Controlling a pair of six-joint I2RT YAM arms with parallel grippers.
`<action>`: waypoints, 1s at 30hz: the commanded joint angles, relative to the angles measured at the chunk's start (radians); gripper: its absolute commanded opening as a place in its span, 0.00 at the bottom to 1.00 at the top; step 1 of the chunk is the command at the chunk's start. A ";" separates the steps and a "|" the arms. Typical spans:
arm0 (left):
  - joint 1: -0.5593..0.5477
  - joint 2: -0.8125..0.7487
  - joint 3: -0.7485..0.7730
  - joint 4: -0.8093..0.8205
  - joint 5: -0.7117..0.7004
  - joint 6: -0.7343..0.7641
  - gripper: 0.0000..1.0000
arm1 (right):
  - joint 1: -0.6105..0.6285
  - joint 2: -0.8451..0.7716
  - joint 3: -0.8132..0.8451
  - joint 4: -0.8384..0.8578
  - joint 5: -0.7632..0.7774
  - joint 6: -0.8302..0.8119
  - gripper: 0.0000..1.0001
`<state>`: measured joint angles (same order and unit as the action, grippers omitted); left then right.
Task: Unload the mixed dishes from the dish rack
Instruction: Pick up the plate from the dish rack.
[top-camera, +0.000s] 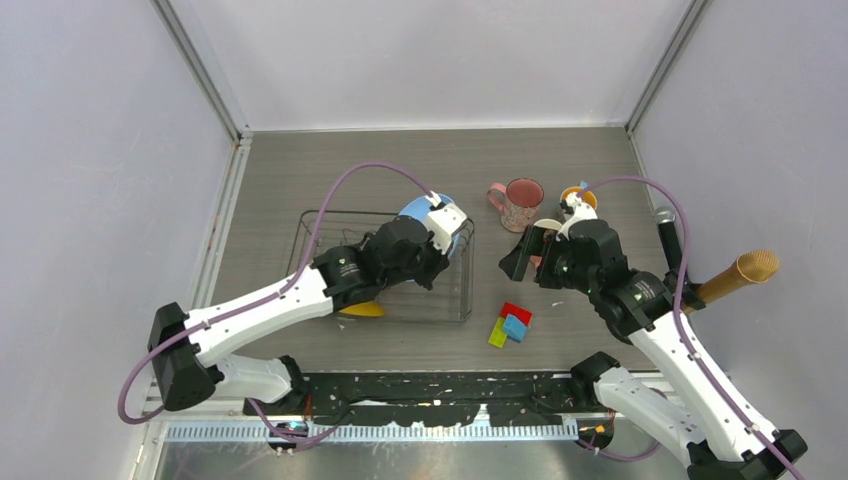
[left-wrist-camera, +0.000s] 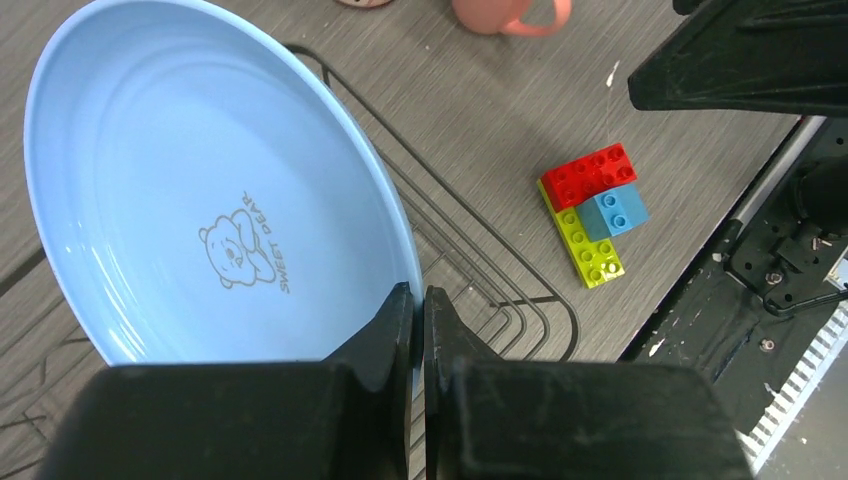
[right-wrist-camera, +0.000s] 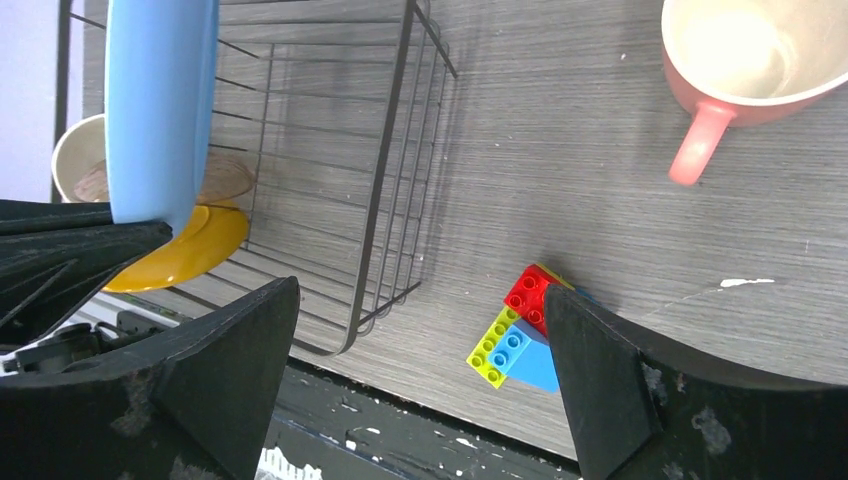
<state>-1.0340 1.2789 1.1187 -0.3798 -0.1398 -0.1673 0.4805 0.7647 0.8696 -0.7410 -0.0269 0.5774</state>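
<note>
My left gripper (left-wrist-camera: 418, 300) is shut on the rim of the light blue plate (left-wrist-camera: 180, 190), which stands on edge over the dish rack (left-wrist-camera: 480, 260). From above, the plate (top-camera: 415, 209) shows just past the left gripper (top-camera: 441, 236) at the rack's (top-camera: 440, 300) far right corner. A yellow plate (right-wrist-camera: 190, 250) and a cream bowl (right-wrist-camera: 75, 155) sit inside the rack (right-wrist-camera: 390, 200). My right gripper (right-wrist-camera: 420, 370) hangs open over bare table beside the rack, holding nothing. A salmon mug (right-wrist-camera: 745, 60), a speckled pink mug (top-camera: 520, 203) and a blue mug with an orange inside (top-camera: 580, 195) stand on the table.
Red, blue and green blocks (top-camera: 511, 324) lie on the table right of the rack, near the front edge. A tan cylinder (top-camera: 740, 275) and a dark rod (top-camera: 668, 228) stick out at the right. Walls enclose the table on three sides.
</note>
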 joint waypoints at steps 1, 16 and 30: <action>0.001 -0.047 -0.015 0.108 0.035 0.054 0.00 | -0.005 -0.036 0.027 0.081 -0.017 -0.017 0.99; -0.015 -0.086 0.024 -0.036 0.339 0.382 0.00 | -0.005 -0.005 0.051 0.177 0.061 0.188 0.99; -0.040 -0.081 0.077 -0.169 0.462 0.499 0.00 | -0.005 0.187 0.129 0.137 -0.135 0.165 0.93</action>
<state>-1.0672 1.2232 1.1370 -0.5442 0.3016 0.2810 0.4801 0.9287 0.9524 -0.5987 -0.0944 0.7475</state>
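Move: The left hand already holds the blue plate by its rim, the plate's middle some 6 cm ahead, 3 cm to its left and slightly above; the open right gripper waits about 12 cm to its right, level with it. From the right hand the plate's middle is about 6 cm ahead and 15 cm left; the pink mug is 5 cm ahead, 4 cm right and 16 cm below, the toy bricks 8 cm back, 2 cm left and 19 cm below. Left draws back about 8 cm, swinging the held plate clockwise; open right rises, then forward-left towards the plate. ##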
